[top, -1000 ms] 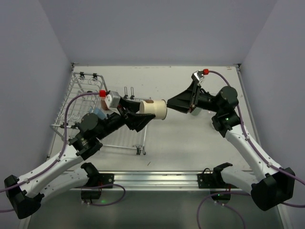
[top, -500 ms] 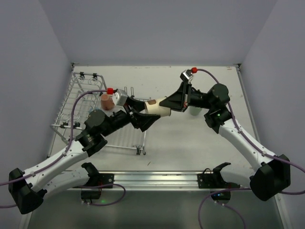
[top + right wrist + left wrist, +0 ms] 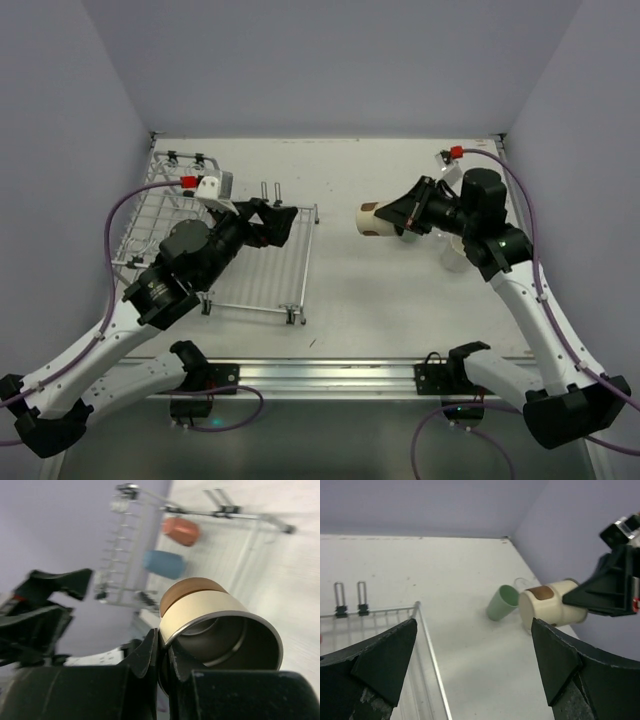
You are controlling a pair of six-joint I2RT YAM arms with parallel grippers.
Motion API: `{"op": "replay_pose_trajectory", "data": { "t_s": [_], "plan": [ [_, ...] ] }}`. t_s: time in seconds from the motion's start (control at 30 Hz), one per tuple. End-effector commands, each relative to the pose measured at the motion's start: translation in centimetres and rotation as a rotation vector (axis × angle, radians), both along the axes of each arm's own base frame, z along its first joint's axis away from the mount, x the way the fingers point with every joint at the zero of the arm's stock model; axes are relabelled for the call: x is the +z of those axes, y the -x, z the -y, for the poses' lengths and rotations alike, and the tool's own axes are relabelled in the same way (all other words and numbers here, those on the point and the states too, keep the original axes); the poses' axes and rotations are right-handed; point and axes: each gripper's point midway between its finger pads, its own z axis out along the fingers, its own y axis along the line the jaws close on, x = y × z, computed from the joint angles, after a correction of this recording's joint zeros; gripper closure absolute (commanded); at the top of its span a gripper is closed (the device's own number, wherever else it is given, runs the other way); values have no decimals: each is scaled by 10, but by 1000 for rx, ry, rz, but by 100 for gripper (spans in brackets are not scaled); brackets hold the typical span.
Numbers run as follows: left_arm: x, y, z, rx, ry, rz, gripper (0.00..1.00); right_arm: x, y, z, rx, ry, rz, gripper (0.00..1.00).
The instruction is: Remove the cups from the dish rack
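My right gripper (image 3: pixel 398 216) is shut on the rim of a cream cup with a brown base (image 3: pixel 377 218), holding it on its side above the table to the right of the dish rack (image 3: pixel 262 290). In the right wrist view the fingertips (image 3: pixel 167 652) pinch the cup's wall (image 3: pixel 210 612). My left gripper (image 3: pixel 283 218) hangs open and empty over the rack's right part (image 3: pixel 427 650); its fingers (image 3: pixel 385 665) stand wide apart. A reddish-brown cup (image 3: pixel 181 530) and a blue cup (image 3: pixel 164 563) lie in the rack. A pale green cup (image 3: pixel 502 602) rests on the table.
A clear cup (image 3: pixel 455 252) stands on the table under the right arm. The left arm (image 3: pixel 190 260) lies across the rack and hides its middle from the top view. Walls close the table on three sides.
The left gripper let go of the cream cup, opened wide and drew back left over the rack. The right gripper shut on the cup's rim and carried it right.
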Motion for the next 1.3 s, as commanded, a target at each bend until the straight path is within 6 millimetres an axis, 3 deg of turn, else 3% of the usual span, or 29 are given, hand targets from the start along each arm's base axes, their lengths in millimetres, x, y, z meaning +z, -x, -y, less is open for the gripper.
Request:
{"op": "replay_pose_trajectory", "data": {
  "t_s": [0.0,0.13,0.23,0.47,0.7,0.9,1.1,1.23,1.27],
  "plan": [
    [-49,-18,-39,250,-169,-165,0,-68,-7,60,-217,409,-67,100],
    [-56,-19,-30,221,-137,-176,0,-117,-5,112,-357,691,-144,100],
    [-61,-20,-24,205,-135,-176,0,-143,0,131,-392,796,-196,100],
    [-54,-21,-18,184,-129,-175,0,-203,-4,141,-365,928,-338,100],
    [-44,-18,-28,205,-125,-157,0,-244,-13,142,-335,1004,-422,100],
    [-44,-18,-28,207,-128,-157,0,-255,-17,130,-308,1068,-425,98],
    [-44,-19,-27,207,-143,-163,0,-261,-19,129,-307,1110,-435,72],
    [-47,-21,-26,203,-200,-181,0,-250,-22,131,-331,1125,-414,64],
    [-46,-21,-26,201,-207,-184,0,-244,-24,132,-348,1141,-395,56]
  ]
}}
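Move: The right hand holds the cream cup by its rim, and the bare patch of table it heads for is some 13 cm to the right, about level fore-and-aft and roughly 35 cm below. Around that patch stand the green cup, 10 cm ahead and 9 cm right of the hand, the white cup, 5 cm ahead and 20 cm right, and a clear glass, 14 cm ahead and 18 cm right. From the empty left hand, the salmon mug in the rack is about 15 cm ahead, 16 cm left and 30 cm below, the blue cup 8 cm ahead and 20 cm left. Still pinching the cream cup's rim, the right hand lowers the cup nearly 28 cm and about 13 cm to the right onto the table in front of the green and white cups, rolling some 70 degrees so its fingers point down. There it opens partway, one finger still inside the cup. The open left hand sinks about 6 cm over the rack and tips slightly down. ##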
